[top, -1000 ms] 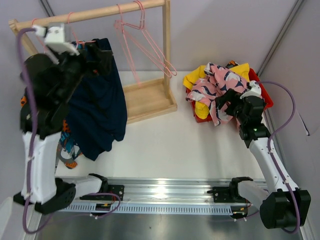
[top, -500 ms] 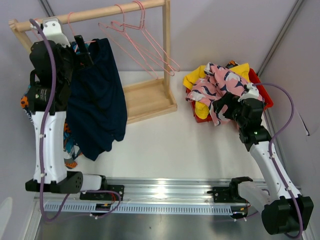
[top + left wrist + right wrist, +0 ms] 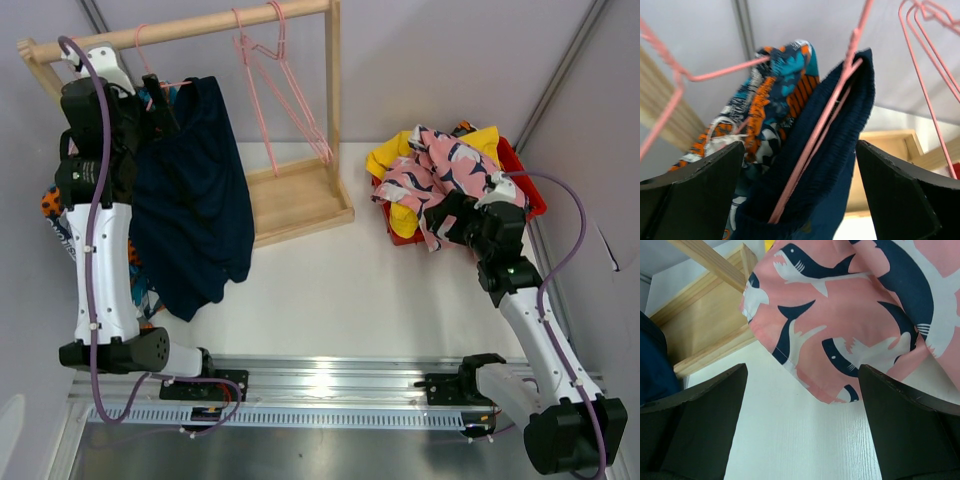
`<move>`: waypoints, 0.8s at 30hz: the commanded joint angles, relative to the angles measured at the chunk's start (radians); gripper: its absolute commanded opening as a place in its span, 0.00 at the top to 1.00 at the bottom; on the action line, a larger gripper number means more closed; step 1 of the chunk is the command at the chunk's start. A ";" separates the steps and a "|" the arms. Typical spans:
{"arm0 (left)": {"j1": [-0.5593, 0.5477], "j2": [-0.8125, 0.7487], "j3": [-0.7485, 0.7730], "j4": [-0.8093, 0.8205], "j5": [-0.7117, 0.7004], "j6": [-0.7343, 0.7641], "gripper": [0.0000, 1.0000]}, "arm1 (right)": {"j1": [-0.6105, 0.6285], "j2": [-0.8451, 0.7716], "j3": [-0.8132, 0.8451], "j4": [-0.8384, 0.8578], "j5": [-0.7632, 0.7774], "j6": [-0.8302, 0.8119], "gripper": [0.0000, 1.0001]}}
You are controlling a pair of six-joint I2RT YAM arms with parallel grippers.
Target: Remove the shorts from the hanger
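Observation:
Navy shorts (image 3: 195, 200) hang from a pink hanger (image 3: 160, 84) on the wooden rail (image 3: 200, 28) at the left. My left gripper (image 3: 165, 98) is up at their waistband and stands open. In the left wrist view the navy waistband (image 3: 845, 135) and the hanger's bar (image 3: 815, 145) lie between the spread fingers of the left gripper (image 3: 800, 152). Blue-orange patterned shorts (image 3: 770, 95) hang just behind. At the right, my right gripper (image 3: 442, 215) is open just above the hem of the pink patterned shorts (image 3: 850, 315).
A red bin (image 3: 530, 188) at the back right holds the pink shorts (image 3: 430, 165) and yellow shorts (image 3: 385, 160). Empty pink hangers (image 3: 290, 90) dangle from the rail. The rack's wooden base (image 3: 295, 200) sits between the arms. A metal rail (image 3: 320, 385) runs along the near edge.
My left arm has straightened and lowered its gripper to the navy shorts' waistband at the hanger. The empty hangers have swung. The right gripper has drifted slightly towards the near edge.

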 commanded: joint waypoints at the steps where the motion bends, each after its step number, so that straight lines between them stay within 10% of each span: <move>1: 0.006 0.010 -0.034 0.040 0.083 -0.029 0.02 | 0.007 -0.037 -0.019 0.002 0.011 -0.006 0.00; 7: 0.006 0.065 -0.024 0.031 0.083 -0.039 0.25 | 0.007 -0.073 -0.060 0.010 0.019 -0.003 0.00; 10: 0.006 0.105 0.019 0.008 0.080 -0.046 0.66 | 0.007 -0.070 -0.060 0.004 0.017 -0.009 0.01; 11: 0.006 0.111 0.029 0.005 0.083 -0.049 0.97 | 0.007 -0.072 -0.059 0.003 0.019 -0.009 0.00; 24: 0.008 0.122 0.312 -0.020 0.398 -0.114 1.00 | 0.009 -0.096 -0.063 0.020 0.002 0.010 0.01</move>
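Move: The navy shorts' near waistband corner on its pink hanger lies about 4 cm ahead of the left hand, 1 cm to its right and 5 cm below. The patterned shorts hang some 5 cm ahead, 8 cm left and 12 cm lower. The empty hangers hang about 5 cm ahead, 20 cm right and roughly level. From the right hand, the navy waistband corner is about 9 cm ahead, 55 cm left and 18 cm up. The left fingers pinch the navy shorts' waistband together with the arm of its hanger, closing from wide open to a bit under half as the hand dips about 5 cm and pushes 4 cm forward. Keeping that grip, it then swings up some 6 cm and right about 4 cm, easing slightly back and turning roughly 10 degrees clockwise. ##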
